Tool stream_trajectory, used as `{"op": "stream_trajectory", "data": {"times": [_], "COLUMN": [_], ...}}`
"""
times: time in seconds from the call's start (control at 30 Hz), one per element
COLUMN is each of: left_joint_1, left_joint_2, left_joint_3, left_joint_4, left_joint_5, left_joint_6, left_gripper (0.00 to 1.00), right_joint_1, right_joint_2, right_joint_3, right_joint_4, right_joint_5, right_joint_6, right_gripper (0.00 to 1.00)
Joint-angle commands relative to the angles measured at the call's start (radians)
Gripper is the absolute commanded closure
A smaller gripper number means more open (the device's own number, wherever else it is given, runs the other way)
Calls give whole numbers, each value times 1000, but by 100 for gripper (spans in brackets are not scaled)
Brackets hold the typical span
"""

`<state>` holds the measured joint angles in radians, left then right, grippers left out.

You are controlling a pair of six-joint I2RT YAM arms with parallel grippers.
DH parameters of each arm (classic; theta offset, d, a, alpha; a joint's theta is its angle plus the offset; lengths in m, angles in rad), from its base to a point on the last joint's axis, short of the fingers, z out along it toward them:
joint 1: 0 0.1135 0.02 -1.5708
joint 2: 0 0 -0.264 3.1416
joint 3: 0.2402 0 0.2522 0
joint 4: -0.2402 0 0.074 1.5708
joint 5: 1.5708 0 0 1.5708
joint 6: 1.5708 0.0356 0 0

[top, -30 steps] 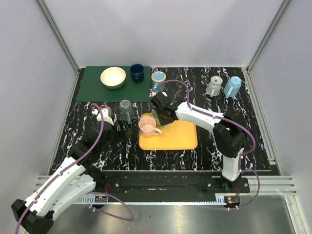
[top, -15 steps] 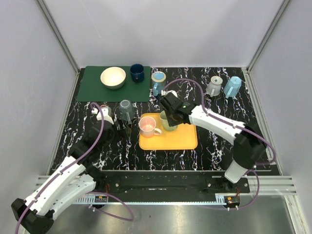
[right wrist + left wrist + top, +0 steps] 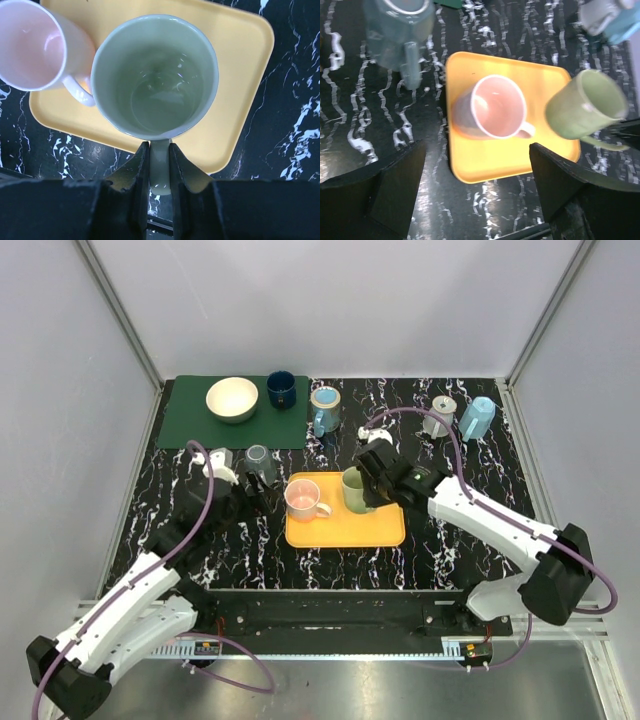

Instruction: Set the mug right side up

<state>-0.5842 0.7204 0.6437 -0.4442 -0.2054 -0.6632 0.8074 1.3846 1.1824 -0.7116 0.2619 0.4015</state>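
Note:
The pale green mug (image 3: 354, 490) hangs just above the yellow tray (image 3: 380, 526), mouth up. My right gripper (image 3: 370, 486) is shut on its handle. In the right wrist view I look straight down into the mug (image 3: 155, 75), and the right gripper (image 3: 160, 150) pinches the handle between both fingers. My left gripper (image 3: 262, 496) hovers open and empty just left of the tray. The left wrist view shows the left gripper (image 3: 475, 155) wide apart over the tray's near edge (image 3: 470, 167), with the green mug (image 3: 585, 110) at the right.
A pink mug (image 3: 303, 499) stands upright on the tray's left half. A clear grey mug (image 3: 258, 465) sits by my left gripper. At the back are a green mat (image 3: 190, 425) with a cream bowl (image 3: 232, 398) and dark blue cup (image 3: 281, 389), a light blue mug (image 3: 325, 408), a grey mug (image 3: 438, 417) and a pale blue mug (image 3: 477, 418).
My right arm swung to the right and carried the green mug toward the tray's back right. The left gripper shifted slightly toward the back.

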Motion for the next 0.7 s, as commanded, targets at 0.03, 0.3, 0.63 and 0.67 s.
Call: {"op": "stream_trajectory", "data": {"times": [0.03, 0.3, 0.63, 0.67], "left_joint_1": [-6, -95, -281, -285], "left_joint_2": [-33, -33, 142, 167], "left_joint_3": [-58, -252, -305, -309], "left_joint_4": [232, 596, 942, 970], "left_joint_5": [155, 264, 264, 270], "left_joint_6": [-91, -239, -317, -332], "left_gripper": [13, 14, 12, 12], "right_joint_1": [-98, -224, -252, -254], "right_joint_2": [-113, -258, -401, -415], "right_joint_3": [-79, -328, -576, -604], "right_joint_4": [147, 437, 785, 831], "right_joint_5": [-84, -322, -401, -411], "right_joint_6": [69, 246, 488, 508], "right_gripper": [100, 100, 100, 100]}}
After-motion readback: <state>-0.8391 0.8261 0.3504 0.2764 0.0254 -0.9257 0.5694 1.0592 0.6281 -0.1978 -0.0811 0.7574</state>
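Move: The green mug hangs by its handle from the right fingers, its middle about 4 cm left and 2 cm ahead of that hand, at much the same height. From the left hand it lies some 21 cm right, 1 cm ahead and slightly lower. Between them, the pink mug stands on the tray about 8 cm right, 4 cm ahead and 11 cm below the left hand; the grey mug is 12 cm ahead of that hand, 2 cm left and 10 cm below. Open left hand swings 12 cm right towards the green mug, which the right hand lowers, rolling 30 degrees. ##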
